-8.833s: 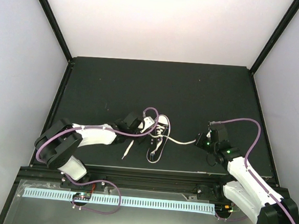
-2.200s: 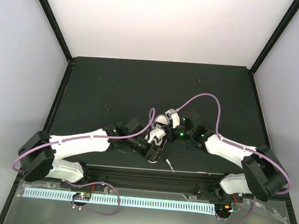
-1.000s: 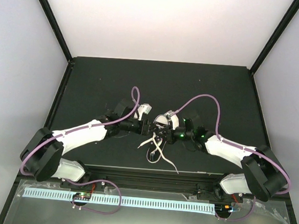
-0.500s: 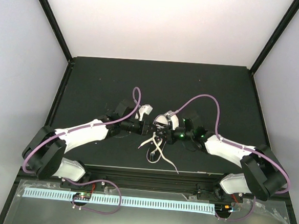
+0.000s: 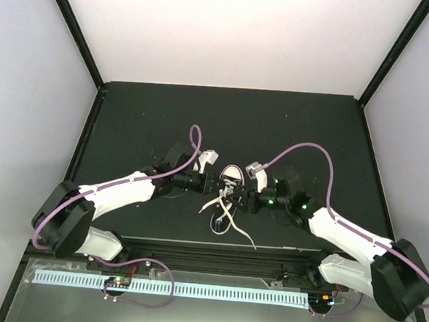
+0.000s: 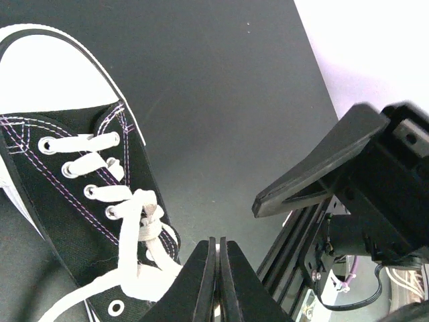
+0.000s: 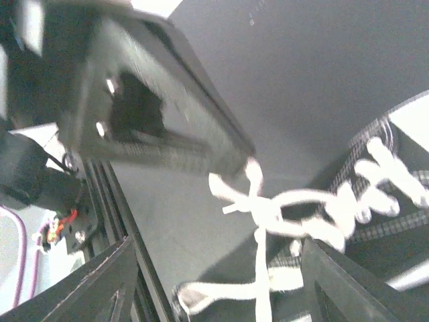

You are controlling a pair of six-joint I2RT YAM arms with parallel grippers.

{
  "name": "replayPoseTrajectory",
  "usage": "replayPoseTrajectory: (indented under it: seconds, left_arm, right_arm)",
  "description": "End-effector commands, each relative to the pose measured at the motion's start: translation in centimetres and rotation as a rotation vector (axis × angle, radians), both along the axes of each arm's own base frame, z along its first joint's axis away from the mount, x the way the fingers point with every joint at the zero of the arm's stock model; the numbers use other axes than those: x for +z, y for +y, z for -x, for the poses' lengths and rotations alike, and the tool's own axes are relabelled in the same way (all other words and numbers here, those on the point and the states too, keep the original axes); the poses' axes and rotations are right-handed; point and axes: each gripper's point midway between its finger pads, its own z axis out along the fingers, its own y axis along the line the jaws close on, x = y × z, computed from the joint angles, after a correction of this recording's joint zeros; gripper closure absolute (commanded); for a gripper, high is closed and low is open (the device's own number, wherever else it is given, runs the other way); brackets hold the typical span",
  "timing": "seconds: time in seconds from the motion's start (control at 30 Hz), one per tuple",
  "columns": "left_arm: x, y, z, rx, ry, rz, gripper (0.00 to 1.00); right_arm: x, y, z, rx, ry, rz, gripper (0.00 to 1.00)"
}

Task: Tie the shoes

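The black sneaker (image 5: 230, 178) with a white toe cap lies mid-table, toe pointing away from the arms. Its white laces (image 5: 229, 219) trail loose toward the front edge. My left gripper (image 5: 214, 185) is at the shoe's left side. In the left wrist view its fingers (image 6: 201, 282) are pressed together on a lace (image 6: 144, 258) that runs from a knot (image 6: 151, 223) on the shoe (image 6: 67, 168). My right gripper (image 5: 243, 200) is just right of the shoe. In the right wrist view it (image 7: 218, 245) is wide open, with the crossed laces (image 7: 265, 215) between its fingers, touching neither.
The black table mat (image 5: 166, 121) ends at a metal front rail (image 5: 194, 244) close behind the shoe's heel. The right gripper's finger (image 6: 322, 168) hangs close over the left gripper. White walls enclose the table on three sides.
My right arm has drawn back to the right off the shoe and its cable arc has shifted. The left gripper has stayed at the shoe's left side.
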Motion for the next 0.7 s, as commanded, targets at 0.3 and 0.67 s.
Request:
replayPoseTrajectory:
  seconds: [0.3,0.67]
  left_arm:
    - [-0.4,0.3,-0.1,-0.018,-0.039,-0.011,0.98]
    - [-0.9,0.3,0.1,-0.023,-0.037,-0.012,0.98]
  right_arm:
    - [-9.0,-2.5,5.0,-0.061,0.222,0.093,0.48]
    - [-10.7,-0.8,5.2,0.007,0.259,0.118,0.57]
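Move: The right hand, open and empty, is above the shoe's right side; the stretch of the right lace tail it goes for lies about 7 cm back, 2 cm to its right and 12 cm below. From this hand, the lace knot is level ahead and about 3 cm left, 5 cm below; the shoe's heel opening is about 9 cm back, 4 cm left and 10 cm below. For the left hand, holding a lace loop, that tail is roughly 10 cm back, 8 cm right and 11 cm below. The right hand drops quickly about 12 cm and draws back some 6 cm towards the heel, swinging out to the right past the shoe's side and easing slightly left again at the end, its fingers tipping further down and closing partway until they straddle the right lace tail, still apart. The left hand keeps its shut fingers on the lace loop beside the knot and sinks only about 1 cm. ##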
